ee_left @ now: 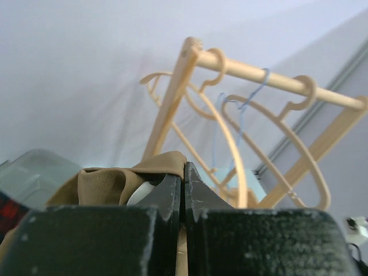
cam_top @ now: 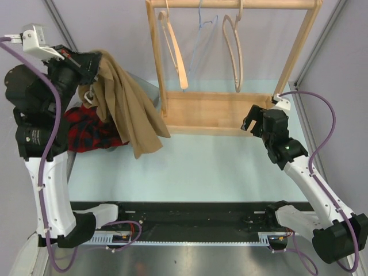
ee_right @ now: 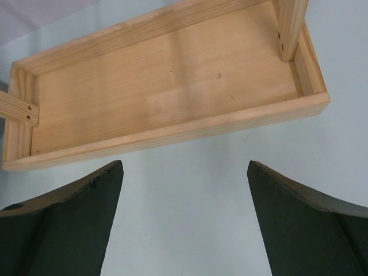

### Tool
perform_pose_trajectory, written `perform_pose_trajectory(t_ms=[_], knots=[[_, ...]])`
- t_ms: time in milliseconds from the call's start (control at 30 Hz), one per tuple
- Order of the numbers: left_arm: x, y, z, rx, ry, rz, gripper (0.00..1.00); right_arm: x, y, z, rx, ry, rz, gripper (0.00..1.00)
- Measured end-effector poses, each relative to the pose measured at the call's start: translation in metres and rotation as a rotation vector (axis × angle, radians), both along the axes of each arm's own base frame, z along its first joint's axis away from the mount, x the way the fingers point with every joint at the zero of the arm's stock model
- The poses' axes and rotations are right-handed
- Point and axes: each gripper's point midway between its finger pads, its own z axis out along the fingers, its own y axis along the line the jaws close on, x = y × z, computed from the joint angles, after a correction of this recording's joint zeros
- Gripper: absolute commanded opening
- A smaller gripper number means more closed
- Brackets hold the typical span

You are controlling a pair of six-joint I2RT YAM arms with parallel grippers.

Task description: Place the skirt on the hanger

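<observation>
The tan skirt [cam_top: 129, 109] hangs in long folds from my left gripper [cam_top: 96, 62], which is raised high at the left. In the left wrist view that gripper [ee_left: 184, 168] is shut on a fold of the skirt [ee_left: 112, 184]. Two wooden hangers [cam_top: 174, 52] [cam_top: 234, 54] and a thin blue wire hanger [cam_top: 202, 31] hang from the rack's top bar [cam_top: 230, 4]. They sit to the right of the skirt, apart from it. My right gripper [cam_top: 248, 122] is low by the rack's base and stands open [ee_right: 185, 168] over bare table.
The wooden rack's base tray [ee_right: 167, 86] lies just beyond my right fingers. A red plaid garment [cam_top: 86, 133] lies below the hanging skirt at the left, beside a grey bin [cam_top: 146, 87]. The rack's upright post [cam_top: 156, 57] is near the skirt.
</observation>
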Motion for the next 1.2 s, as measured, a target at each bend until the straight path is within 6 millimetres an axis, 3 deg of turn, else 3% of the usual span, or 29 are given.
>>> perform_pose_trajectory(t_ms=[100,167,300,367,500,600,667,833,900,933,1033,1100,1133,1200], knots=[[-0.017,-0.011,0.015,-0.003,-0.053,-0.067,0.0,0.0,0.0,0.001,0.001,-0.001,0.0,0.94],[-0.026,-0.022,0.013,-0.006,-0.069,-0.124,0.0,-0.001,0.0,-0.001,-0.002,0.009,0.001,0.95],[-0.03,-0.054,-0.029,0.006,-0.008,-0.257,0.0,-0.004,0.001,-0.006,-0.002,0.031,0.007,0.96],[-0.027,-0.072,-0.061,0.021,0.054,-0.319,0.0,-0.005,0.001,-0.008,-0.002,0.04,0.007,0.99],[-0.016,-0.117,-0.154,0.069,0.238,-0.423,0.0,-0.01,0.0,-0.01,0.0,0.054,0.006,1.0],[-0.013,-0.156,-0.237,0.131,0.414,-0.479,0.0,-0.019,0.0,-0.007,0.011,0.038,0.014,1.0],[-0.017,-0.182,-0.277,0.175,0.491,-0.515,0.0,-0.027,0.0,-0.005,0.02,0.02,0.026,1.0],[-0.028,-0.25,-0.344,0.287,0.588,-0.595,0.0,-0.041,0.007,0.0,0.049,-0.01,0.076,0.99],[-0.033,-0.272,-0.369,0.329,0.626,-0.626,0.12,-0.044,0.01,-0.001,0.056,-0.002,0.091,0.99],[-0.033,-0.28,-0.38,0.346,0.644,-0.634,0.37,-0.045,0.011,-0.003,0.06,0.006,0.095,0.99],[-0.029,-0.285,-0.405,0.395,0.682,-0.627,0.69,-0.051,0.014,-0.011,0.069,0.028,0.105,0.98],[-0.024,-0.281,-0.409,0.42,0.686,-0.602,0.76,-0.056,0.015,-0.015,0.076,0.041,0.105,0.98],[-0.022,-0.279,-0.406,0.429,0.675,-0.593,0.85,-0.058,0.014,-0.016,0.08,0.047,0.105,0.98],[-0.018,-0.276,-0.395,0.436,0.641,-0.573,0.88,-0.062,0.015,-0.018,0.085,0.054,0.106,0.98]])
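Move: My left hand already holds the skirt high up. The clear table patch for it lies about 24 cm to the right, 9 cm back and 50 cm below. At about that same depth, the rack base is centred 43 cm right and 13 cm ahead, and the plaid cloth is 12 cm left and 10 cm ahead. From my right hand the patch is some 40 cm left, 12 cm back and 17 cm below. I sweep my left hand down about 40 cm and some 28 cm to the right, after a brief small rise, bringing the pinched skirt to the open table before the rack base. On the way my wrist tips down and swings clockwise; at the bottom I open wide and let go of the waistband. Meanwhile my open right hand backs off about 6 cm. ##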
